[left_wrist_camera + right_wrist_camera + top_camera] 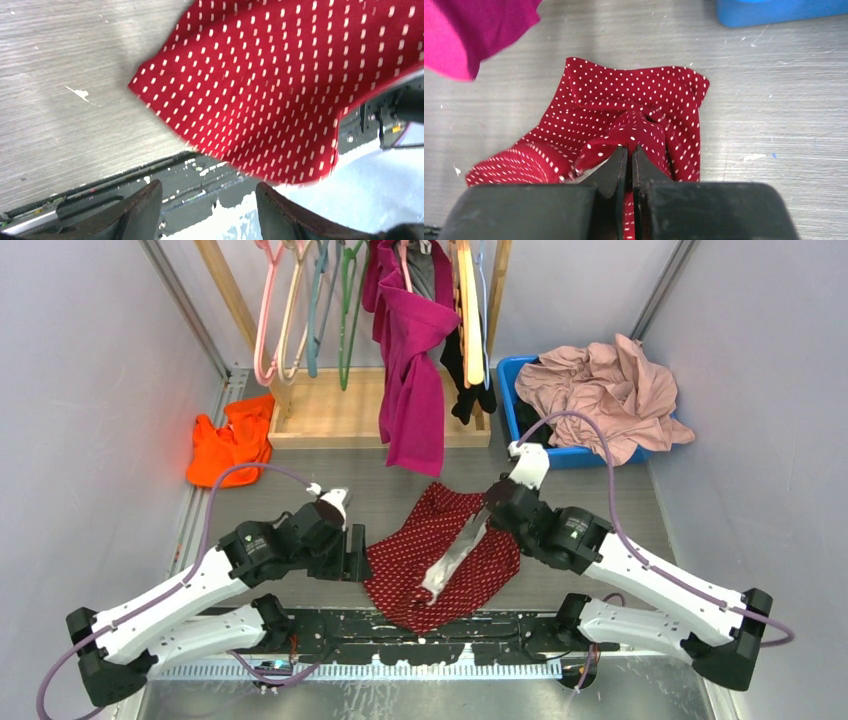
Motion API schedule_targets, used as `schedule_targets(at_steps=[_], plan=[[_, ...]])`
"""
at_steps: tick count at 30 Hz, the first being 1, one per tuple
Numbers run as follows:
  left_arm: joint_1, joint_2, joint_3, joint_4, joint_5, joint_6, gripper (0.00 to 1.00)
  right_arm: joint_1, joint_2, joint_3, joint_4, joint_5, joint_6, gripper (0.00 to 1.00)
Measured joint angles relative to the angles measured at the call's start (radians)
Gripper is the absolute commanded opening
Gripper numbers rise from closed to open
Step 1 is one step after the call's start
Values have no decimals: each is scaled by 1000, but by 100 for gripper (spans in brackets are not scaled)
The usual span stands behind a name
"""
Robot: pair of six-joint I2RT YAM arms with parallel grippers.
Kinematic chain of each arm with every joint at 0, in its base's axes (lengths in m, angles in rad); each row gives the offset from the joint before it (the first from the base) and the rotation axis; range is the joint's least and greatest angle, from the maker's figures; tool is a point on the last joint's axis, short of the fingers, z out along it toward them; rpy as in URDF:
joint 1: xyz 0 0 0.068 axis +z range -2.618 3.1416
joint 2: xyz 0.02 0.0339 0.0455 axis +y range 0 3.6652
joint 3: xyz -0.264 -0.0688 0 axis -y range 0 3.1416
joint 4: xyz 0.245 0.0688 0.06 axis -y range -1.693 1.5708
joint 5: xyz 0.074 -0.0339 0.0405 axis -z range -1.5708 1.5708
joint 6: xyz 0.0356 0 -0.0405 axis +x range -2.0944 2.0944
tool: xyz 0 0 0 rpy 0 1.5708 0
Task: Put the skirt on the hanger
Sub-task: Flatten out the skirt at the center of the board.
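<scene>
The dark red skirt (pixel 405 555) with small white dots lies crumpled on the table between my two arms, a pale grey strip of its inside showing. My right gripper (pixel 629 148) is shut on a raised fold of the skirt (pixel 634 100) near its far right edge; in the top view the right gripper (pixel 490 508) sits at that edge. My left gripper (pixel 207 187) stands open just left of the skirt (pixel 280 90), with nothing between its fingers; in the top view the left gripper (pixel 356 552) is beside the hem. The thin pink hanger (pixel 263 325) hangs on the rack at the back left.
A wooden rack base (pixel 340 422) at the back carries a green hanger (pixel 348 320), a tan wooden hanger (pixel 470 315) and a plain magenta garment (pixel 412 380). A blue bin (pixel 508 390) holds a pale pink garment (pixel 610 390). An orange cloth (pixel 230 443) lies at the left.
</scene>
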Motion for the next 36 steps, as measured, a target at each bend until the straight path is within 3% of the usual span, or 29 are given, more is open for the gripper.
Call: schedule_targets(at_steps=[6, 10, 14, 18, 23, 36], plan=[[-193, 19, 50, -14, -76, -71, 68, -169, 7, 48, 3, -94, -80, 1], [-378, 133, 134, -10, -156, -122, 69, -180, 39, 53, 10, -146, -106, 1], [-475, 298, 258, 3, -219, -141, 70, -181, 51, 53, 16, -182, -114, 1], [-489, 397, 312, 59, -268, -143, 69, -191, 50, 52, 22, -203, -116, 1], [-489, 433, 263, 165, -296, -150, 66, -223, 42, 50, 24, -232, -125, 1], [-517, 634, 303, 312, -259, -182, 64, -367, 64, 64, 53, -378, -179, 1]])
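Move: The skirt's near corner lies about 12 cm to the left hand's right, some 6 cm back and 7 cm below; the white lining's near end is roughly 14 cm right and 2 cm back. From the right hand, closed on a raised fold, that corner is about 21 cm back, 19 cm left and 12 cm below. The skirt's far edge is some 8 cm ahead and 5 cm left, the blue basket about 27 cm ahead and 19 cm right. The skirt's raised fold stays pinched in the right hand, which draws it some 4 cm forward and slightly right in two short pulls with a pause between. Meanwhile the left hand, staying open, sweeps about 18 cm right across the near part of the skirt, drawing back and arching up, then sinking about 5 cm towards the near corner, turned some 10 degrees clockwise. ##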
